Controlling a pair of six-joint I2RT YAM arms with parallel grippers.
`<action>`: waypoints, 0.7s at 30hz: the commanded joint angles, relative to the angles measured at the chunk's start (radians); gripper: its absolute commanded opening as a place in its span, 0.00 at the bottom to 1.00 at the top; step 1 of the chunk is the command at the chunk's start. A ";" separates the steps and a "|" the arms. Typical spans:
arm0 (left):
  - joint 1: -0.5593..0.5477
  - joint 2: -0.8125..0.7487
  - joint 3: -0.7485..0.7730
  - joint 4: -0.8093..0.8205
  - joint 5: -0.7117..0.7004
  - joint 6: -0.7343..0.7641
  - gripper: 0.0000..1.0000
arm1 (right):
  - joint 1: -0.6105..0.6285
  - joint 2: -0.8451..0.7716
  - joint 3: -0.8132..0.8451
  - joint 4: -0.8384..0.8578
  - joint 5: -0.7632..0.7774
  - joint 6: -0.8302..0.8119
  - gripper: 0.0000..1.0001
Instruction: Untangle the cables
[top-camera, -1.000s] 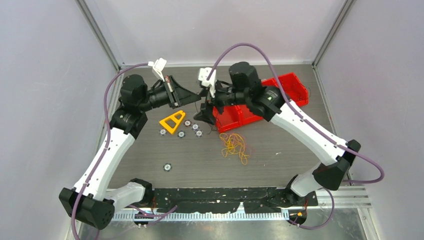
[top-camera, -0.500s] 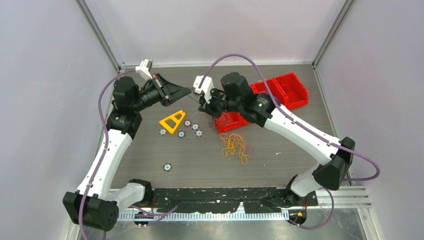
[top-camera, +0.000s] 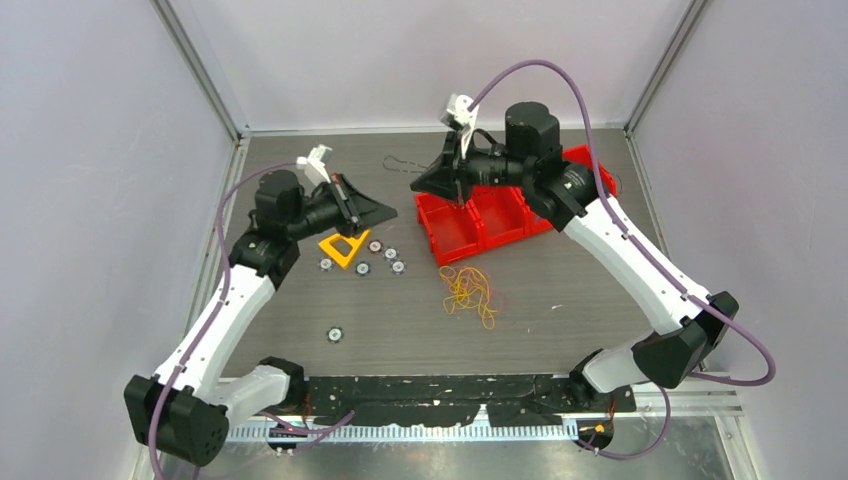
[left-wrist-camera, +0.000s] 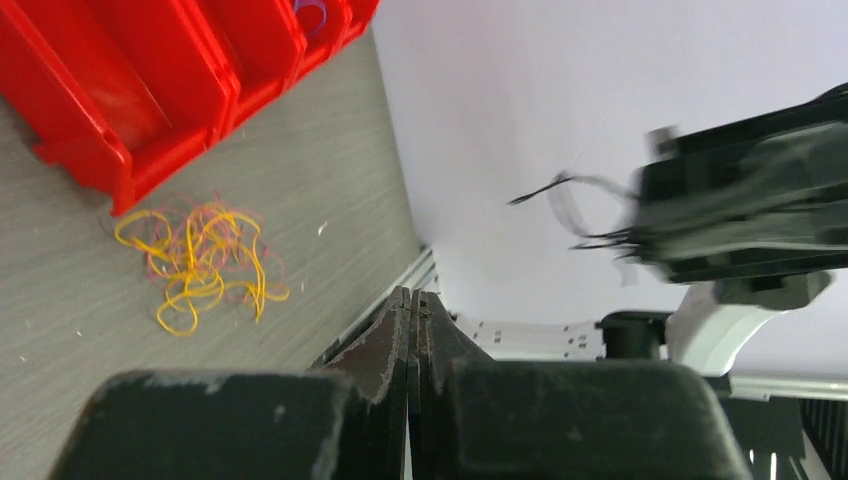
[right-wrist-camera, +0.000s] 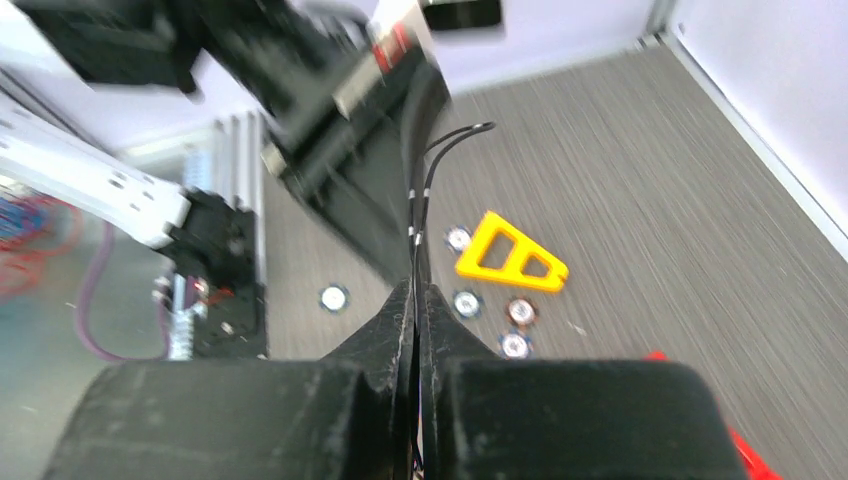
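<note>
A tangle of thin yellow and reddish cables (top-camera: 468, 292) lies on the table in front of the red bins; the left wrist view shows the same tangle (left-wrist-camera: 200, 265). My right gripper (top-camera: 413, 186) hangs over the back of the table, shut on a thin black cable (top-camera: 400, 163) whose loose end curls out to the left. In the right wrist view the black cable (right-wrist-camera: 432, 175) sticks out past the closed fingertips (right-wrist-camera: 414, 288). My left gripper (top-camera: 392, 212) is shut with nothing in it, just below and left of the right one, apart from the cable.
A row of red bins (top-camera: 480, 215) stands at the back right. A yellow triangular frame (top-camera: 345, 245) and several small round discs (top-camera: 390, 254) lie under the left gripper. One more disc (top-camera: 334, 334) sits nearer the front.
The right gripper has swung up and toward the back right, carrying the black cable away from the left gripper. The left gripper has dropped lower, over the yellow triangle.
</note>
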 joint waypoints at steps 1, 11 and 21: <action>-0.121 0.046 0.011 -0.039 -0.049 0.078 0.00 | -0.006 -0.010 0.028 0.312 -0.218 0.348 0.06; -0.045 0.015 0.017 -0.060 0.026 0.222 0.17 | -0.209 -0.051 -0.016 0.166 -0.146 0.253 0.05; -0.009 -0.085 0.057 -0.134 -0.045 0.474 0.81 | -0.755 -0.034 -0.238 0.330 0.018 0.038 0.05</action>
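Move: Ahead and to the right of the right hand, which already grips the black cable, lies the red box's far-right compartment: some 22 cm forward, 36 cm right, 35 cm down. The compartment beside it, with the blue cable, is about 18 cm forward and 26 cm right. From the empty left hand, the yellow cables lie roughly 14 cm right, 3 cm back and 33 cm down; the box's near-left compartment is 12 cm forward and 10 cm right, the chips 6 cm forward and 3 cm left. Keeping the black cable pinched, the right hand lifts about 6 cm, rolling slightly, then sweeps right and forward while sinking, some 24 cm to the right, towards the box's far-right compartment, swinging clockwise. The left hand, shut and empty, dips right and down about 4 cm, comes back left, and opens wide as its fingers tilt up. ##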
